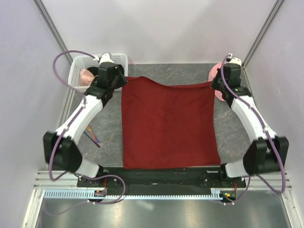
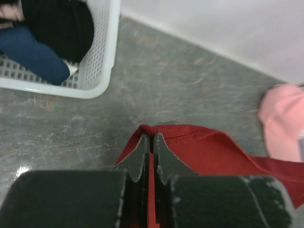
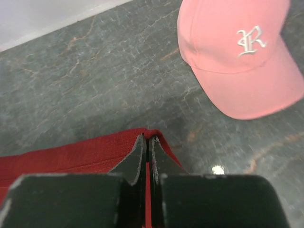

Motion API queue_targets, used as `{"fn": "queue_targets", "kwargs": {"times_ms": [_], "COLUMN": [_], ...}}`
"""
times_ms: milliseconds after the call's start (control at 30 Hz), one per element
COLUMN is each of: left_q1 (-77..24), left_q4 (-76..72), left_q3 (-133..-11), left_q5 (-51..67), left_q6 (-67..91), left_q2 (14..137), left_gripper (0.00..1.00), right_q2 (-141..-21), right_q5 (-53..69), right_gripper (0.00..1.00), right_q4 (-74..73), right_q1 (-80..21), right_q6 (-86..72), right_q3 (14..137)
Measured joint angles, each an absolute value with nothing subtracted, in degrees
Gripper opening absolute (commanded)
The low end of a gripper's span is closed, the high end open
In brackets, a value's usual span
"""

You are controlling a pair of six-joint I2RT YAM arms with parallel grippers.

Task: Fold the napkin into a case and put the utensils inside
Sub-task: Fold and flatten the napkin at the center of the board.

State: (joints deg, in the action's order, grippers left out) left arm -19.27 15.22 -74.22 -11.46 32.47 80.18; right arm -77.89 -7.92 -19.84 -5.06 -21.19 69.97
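The dark red napkin [image 1: 168, 123] lies spread over the middle of the table, its near edge at the arms' bases. Its two far corners are lifted. My left gripper [image 1: 124, 79] is shut on the far left corner, red cloth pinched between the jaws [image 2: 151, 138]. My right gripper [image 1: 213, 83] is shut on the far right corner, the napkin [image 3: 85, 152] trailing left from the closed jaws [image 3: 147, 139]. The far edge sags between the two grips. Utensils lie on the table at the left, beside the left arm.
A white perforated basket [image 1: 78, 71] holding dark and pink garments stands at the far left, its wall [image 2: 97, 61] close beyond the left gripper. A pink baseball cap [image 3: 242, 57] lies at the far right, just beyond the right gripper. Enclosure walls surround the table.
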Motion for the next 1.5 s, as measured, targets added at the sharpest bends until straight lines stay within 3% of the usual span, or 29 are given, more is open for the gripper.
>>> {"fn": "queue_targets", "kwargs": {"times_ms": [233,367,600,833,1033,1267,1500], "left_q1": [-17.15,-17.04,-16.95,-16.95,-16.95,-16.95,-16.95], "left_q4": [13.58,14.68,16.99,22.94,26.50,28.14,29.41], "left_q3": [-77.60,-78.61,-74.37,-61.10,-55.94,-43.94,-43.70], "left_q5": [-5.65,-4.47,-3.70,0.69,8.23,9.58,9.56], "left_q6": [32.84,32.80,32.77,32.73,32.71,32.97,33.19], "left_q2": [96.75,98.85,93.60,80.79,78.19,76.16,76.40], "left_gripper": [0.02,0.02,0.02,0.02,0.02,0.02,0.02], "right_q2": [-94.24,-96.38,-89.56,-73.93,-65.84,-65.52,-72.10], "right_q5": [-6.00,-4.47,-5.23,-6.90,-4.51,-4.97,-6.61], "right_gripper": [0.00,0.00,0.00,0.00,0.00,0.00,0.00], "right_q4": [-13.10,-13.41,-18.11,-25.96,-31.22,-35.44,-36.58], "right_q1": [-5.08,-5.06,-4.91,-4.34,-4.34,-4.34,-4.34], "right_q6": [-21.19,-21.43,-22.31,-23.99,-26.04,-30.41,-32.05], "right_q3": [73.73,74.35,72.18,61.10,49.71,40.10,40.34]}}
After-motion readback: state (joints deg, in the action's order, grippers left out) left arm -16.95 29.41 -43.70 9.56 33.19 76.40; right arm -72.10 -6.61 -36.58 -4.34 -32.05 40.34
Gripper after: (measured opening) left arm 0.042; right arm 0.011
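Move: Both grippers hold the napkin's raised edge. Its laying spot on the board is about 17 cm back and 24 cm below the left hand, and 18 cm back and 21 cm below the right. The middle of the hanging free edge is some 36 cm back and 22 cm right of the left hand. The basket lies 18 cm ahead and 19 cm left of the left hand, the cap 15 cm ahead and 10 cm right of the right. Keep both grippers shut on the napkin's edge and swing them forward about 5 cm while dropping, then reverse and draw both back together some 23 cm towards the bases. Sink as you draw back, until the held edge is low over the board near the free edge, tipping the fingers down about 40 degrees in all. ##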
